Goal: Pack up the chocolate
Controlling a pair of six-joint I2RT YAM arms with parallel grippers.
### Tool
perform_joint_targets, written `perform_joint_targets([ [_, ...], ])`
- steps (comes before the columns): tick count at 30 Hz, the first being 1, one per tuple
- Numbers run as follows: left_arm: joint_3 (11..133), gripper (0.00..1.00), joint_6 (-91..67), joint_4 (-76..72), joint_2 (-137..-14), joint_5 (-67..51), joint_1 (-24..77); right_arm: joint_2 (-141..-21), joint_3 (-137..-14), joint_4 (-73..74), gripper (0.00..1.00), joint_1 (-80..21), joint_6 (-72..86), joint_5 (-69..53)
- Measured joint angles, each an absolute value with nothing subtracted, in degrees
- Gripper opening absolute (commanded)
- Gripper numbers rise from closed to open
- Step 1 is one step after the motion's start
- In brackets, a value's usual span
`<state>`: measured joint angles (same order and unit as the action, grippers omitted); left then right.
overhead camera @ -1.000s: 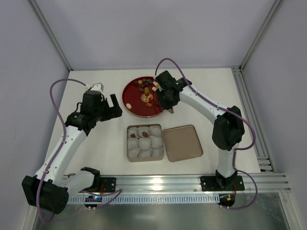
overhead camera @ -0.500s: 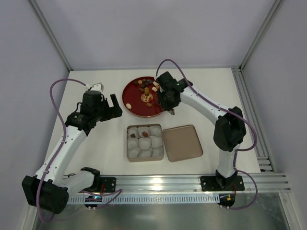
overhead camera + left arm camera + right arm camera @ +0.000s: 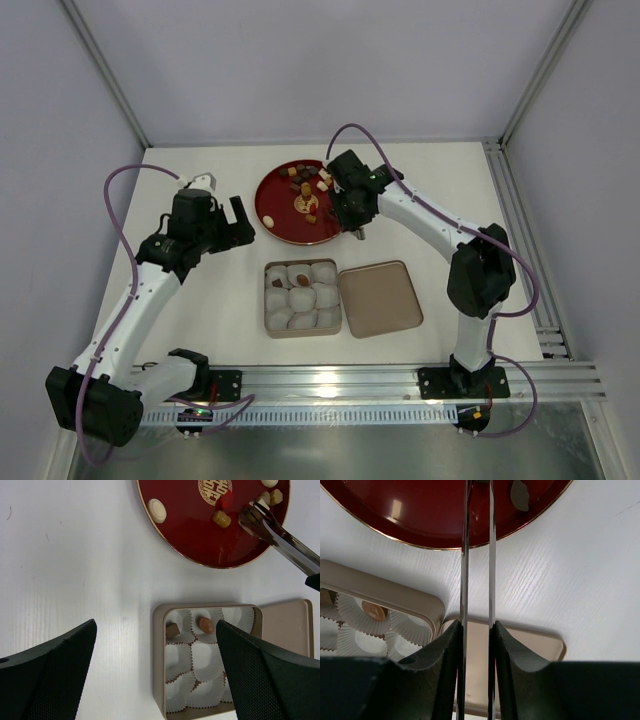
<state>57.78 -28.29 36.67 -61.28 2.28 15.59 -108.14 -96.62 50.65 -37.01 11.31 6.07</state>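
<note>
The chocolate point(image 3: 305, 185) lies loose on a red plate point(image 3: 270, 215): brown, tan, cream and red pieces. Two more pieces, a brown square point(image 3: 172, 629) and a tan oval point(image 3: 205, 625), sit in paper cups in the beige box point(image 3: 302, 297). My right gripper point(image 3: 345, 205) is shut on thin metal tongs point(image 3: 280, 537). The tong tips rest among cream pieces point(image 3: 263, 498) on the plate's right side; whether they pinch one I cannot tell. My left gripper point(image 3: 232, 222) hangs open left of the plate, holding nothing.
The box's lid point(image 3: 380, 298) lies flat just right of the box. White crinkled cups point(image 3: 207, 660) fill the box. A single cream piece point(image 3: 158, 510) sits at the plate's left edge. Frame rails run along the right side and near edge.
The right arm has shifted very slightly over the plate with the tongs. The left arm has not moved.
</note>
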Motion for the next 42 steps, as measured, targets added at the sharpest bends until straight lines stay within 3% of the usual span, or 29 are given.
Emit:
perform_joint_targets([
  [18,57.8,1.0,-28.3,36.7,-61.3,2.3,15.6,-104.9,-97.5,51.9,0.26,-37.1,12.0,5.8],
  [34,57.8,1.0,-28.3,36.7,-61.3,1.9,15.6,-81.1,-82.2,53.5,0.26,-46.6,18.6,6.9],
  [42,57.8,1.0,-28.3,36.7,-61.3,1.8,15.6,-75.5,-78.0,55.8,0.26,-53.6,23.4,8.7],
])
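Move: The right hand holds the tongs, their tips at a dark chocolate on the plate, about 7 cm ahead, 6 cm left and 11 cm below that hand. A white square piece lies 3 cm right of that chocolate and 2 cm farther out, another dark piece 5 cm right of it. The box it goes to is centred some 12 cm back and 11 cm left of the hand, the lid 12 cm back and 7 cm right. From the left hand the chocolate is 12 cm ahead, 18 cm right, 18 cm below. The tongs pinch the dark chocolate as the right gripper tightens slightly and its effort rises, then lift it off the plate. The hand climbs about 8 cm, beginning slowly, and swings back some 16 cm towards the box, rolling about 10 degrees so its left side rises, with the tongs kept squeezed. ##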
